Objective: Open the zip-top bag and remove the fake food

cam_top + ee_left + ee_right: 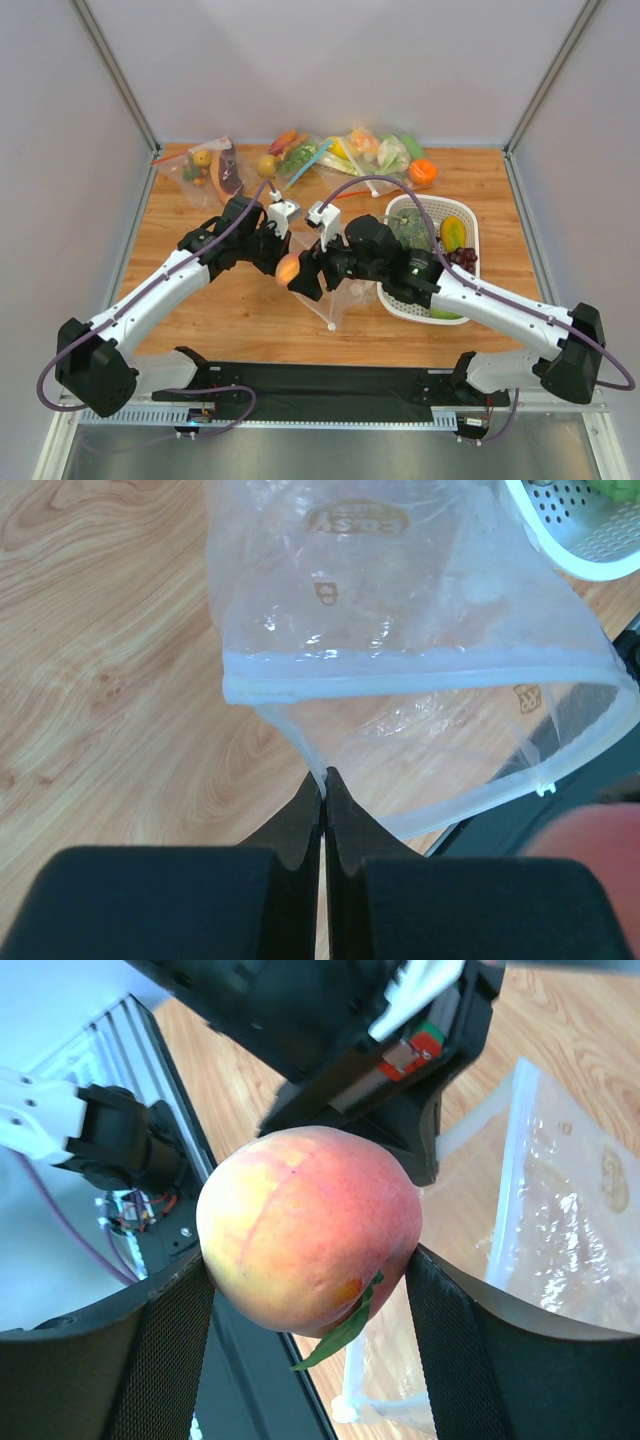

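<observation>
An orange-red peach (310, 1225) with a small green leaf hangs above the table, and my right gripper (310, 1290) is shut on it, a mesh pad on each side. From above, the peach (288, 268) sits between the two wrists at the table's middle. My left gripper (322, 780) is shut on the rim of the clear zip-top bag (400, 600), whose mouth gapes open. No food shows inside the bag (345, 295), which hangs below the right wrist. The left gripper (272, 252) is close beside the peach.
A white basket (470, 215) to the right holds a bumpy green piece (408, 228), a yellow fruit (453, 232) and dark grapes (462, 258). Several filled clear bags (330, 155) and an orange piece (423, 172) lie along the back edge.
</observation>
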`<state>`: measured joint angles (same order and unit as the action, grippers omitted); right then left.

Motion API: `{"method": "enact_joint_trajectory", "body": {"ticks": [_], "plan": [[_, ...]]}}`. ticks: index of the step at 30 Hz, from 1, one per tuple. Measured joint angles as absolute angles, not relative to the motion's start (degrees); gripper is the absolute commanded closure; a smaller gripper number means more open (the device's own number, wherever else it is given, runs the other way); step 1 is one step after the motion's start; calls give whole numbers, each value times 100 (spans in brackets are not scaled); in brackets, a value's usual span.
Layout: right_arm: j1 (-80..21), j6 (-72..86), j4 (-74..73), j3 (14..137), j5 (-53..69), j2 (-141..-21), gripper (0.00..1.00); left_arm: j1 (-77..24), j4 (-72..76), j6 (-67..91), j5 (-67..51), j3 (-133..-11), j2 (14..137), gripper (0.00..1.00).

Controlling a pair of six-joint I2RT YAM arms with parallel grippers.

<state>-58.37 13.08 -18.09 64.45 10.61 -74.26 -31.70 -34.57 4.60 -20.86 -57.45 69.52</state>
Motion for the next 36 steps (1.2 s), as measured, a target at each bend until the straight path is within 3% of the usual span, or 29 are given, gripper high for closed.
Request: {"method": "enact_joint_trajectory", "body": {"ticks": [10, 26, 36], "plan": [[-5594, 1321, -2119, 6431, 408, -6611, 53, -3181, -3457, 460, -1957, -5745, 6954, 100], [-1691, 1472, -3706, 5433, -309, -5048, 53, -3181, -3555, 449, -1365, -5749, 7105, 100], [-1308, 1474, -4263, 4943, -344, -5083, 52, -3181, -3601, 438, -1164, -5754, 7244, 100]]}}
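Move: My right hand already holds the peach, clear of the bag. The middle of the white basket lies some 32 cm to its right, about 10 cm farther out and 20 cm lower. In the basket, the green pepper sits about 7 cm left of the middle, the grapes 6 cm right of it, and the lettuce 9 cm nearer me and 4 cm right. From my left hand, the basket's middle is roughly 34 cm right and 6 cm ahead. I lift the peach about 4 cm away from the bag, then swing my right hand quickly some 30 cm right and a little forward, over to the basket, turning it nearly 60 degrees clockwise. There I lower it about 10 cm towards the pepper and grapes, easing back slightly, with my grip kept. My left hand keeps its pinch on the bag's mouth and sinks a few centimetres, easing left and forward. ##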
